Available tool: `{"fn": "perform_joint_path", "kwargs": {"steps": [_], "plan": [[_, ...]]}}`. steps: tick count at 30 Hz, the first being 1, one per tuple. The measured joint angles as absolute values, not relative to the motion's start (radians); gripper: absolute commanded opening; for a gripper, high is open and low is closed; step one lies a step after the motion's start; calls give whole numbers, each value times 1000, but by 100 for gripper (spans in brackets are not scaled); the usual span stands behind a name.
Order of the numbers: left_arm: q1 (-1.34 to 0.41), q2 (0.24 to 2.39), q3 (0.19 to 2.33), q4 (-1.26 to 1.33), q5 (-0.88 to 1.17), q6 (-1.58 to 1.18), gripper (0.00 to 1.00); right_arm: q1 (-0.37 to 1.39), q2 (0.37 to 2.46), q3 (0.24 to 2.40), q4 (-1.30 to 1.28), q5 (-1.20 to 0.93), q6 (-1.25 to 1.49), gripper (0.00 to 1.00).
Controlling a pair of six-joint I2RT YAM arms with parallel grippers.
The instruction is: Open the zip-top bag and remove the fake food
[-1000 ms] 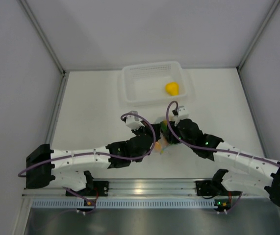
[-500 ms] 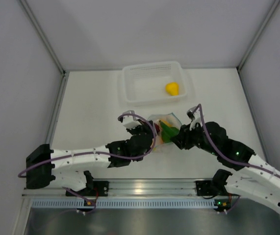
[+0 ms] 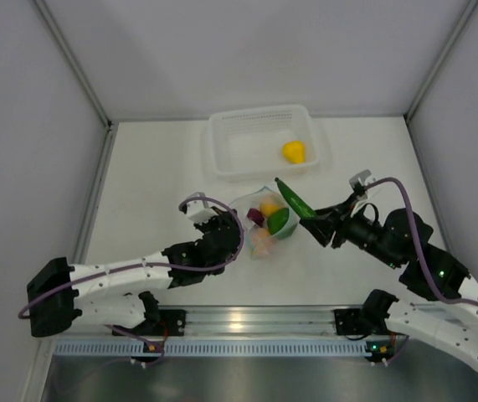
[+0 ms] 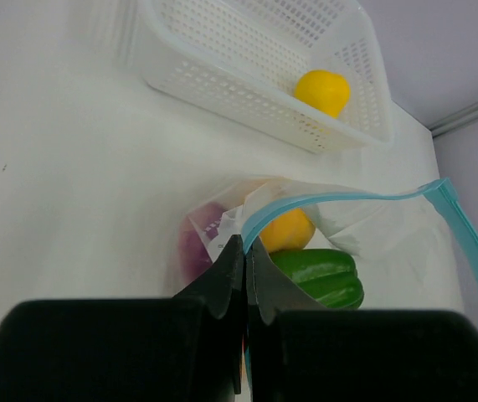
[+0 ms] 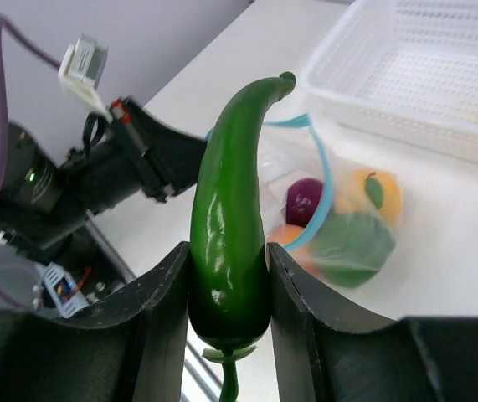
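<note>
The zip-top bag [image 3: 254, 203] lies mid-table with its blue zip strip [image 4: 339, 199] open. My left gripper [image 4: 244, 251] is shut on the near side of that strip, at the bag's left [image 3: 240, 234]. Inside the bag I see a green pepper [image 4: 318, 276], a yellow-orange piece [image 4: 287, 230] and a purple piece [image 5: 305, 199]. My right gripper [image 5: 228, 276] is shut on a slim green chili [image 5: 230, 193]. It holds the chili in the air just right of the bag [image 3: 312, 220]. The chili [image 3: 294, 198] points toward the back left.
A white mesh basket [image 3: 222, 142] stands behind the bag at the back of the table. It holds a yellow pepper [image 3: 294, 152]. Grey walls close in both sides. The metal rail with the arm bases [image 3: 247, 320] runs along the near edge.
My right gripper has drawn the green chili out of the bag and pulled back to the right. The left arm has shifted left while keeping hold of the bag's strip, so the mouth now gapes wider.
</note>
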State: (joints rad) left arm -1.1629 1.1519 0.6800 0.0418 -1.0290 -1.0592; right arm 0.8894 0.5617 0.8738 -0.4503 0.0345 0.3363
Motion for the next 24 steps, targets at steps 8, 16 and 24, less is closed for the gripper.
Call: {"fn": "perform_joint_path", "kwargs": {"steps": [8,16,24], "plan": [[-1157,1061,585,29,-987,-1102,0,834,846,1009,-321,226,281,15],[-1157,1016,564,29,-950,-1101,0,509,1441,1335,-298,129,269,14],[-1156,1019,565,29,-907,-1096,0,435,1971,1778,-352,90,226,30]]}}
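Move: The right hand holds the green chili; the white basket's middle lies about 39 cm ahead, 7 cm left and 22 cm below. The yellow pear inside is some 36 cm ahead, 2 cm right and 23 cm below. The green pepper in the open bag is about 8 cm ahead, 4 cm left and 24 cm down. From the left hand, the basket's middle is some 29 cm ahead, 5 cm right and 11 cm lower. Right hand carries the gripped chili about 36 cm forward, finally lowering over the basket, wrist turning clockwise some 30 degrees. ##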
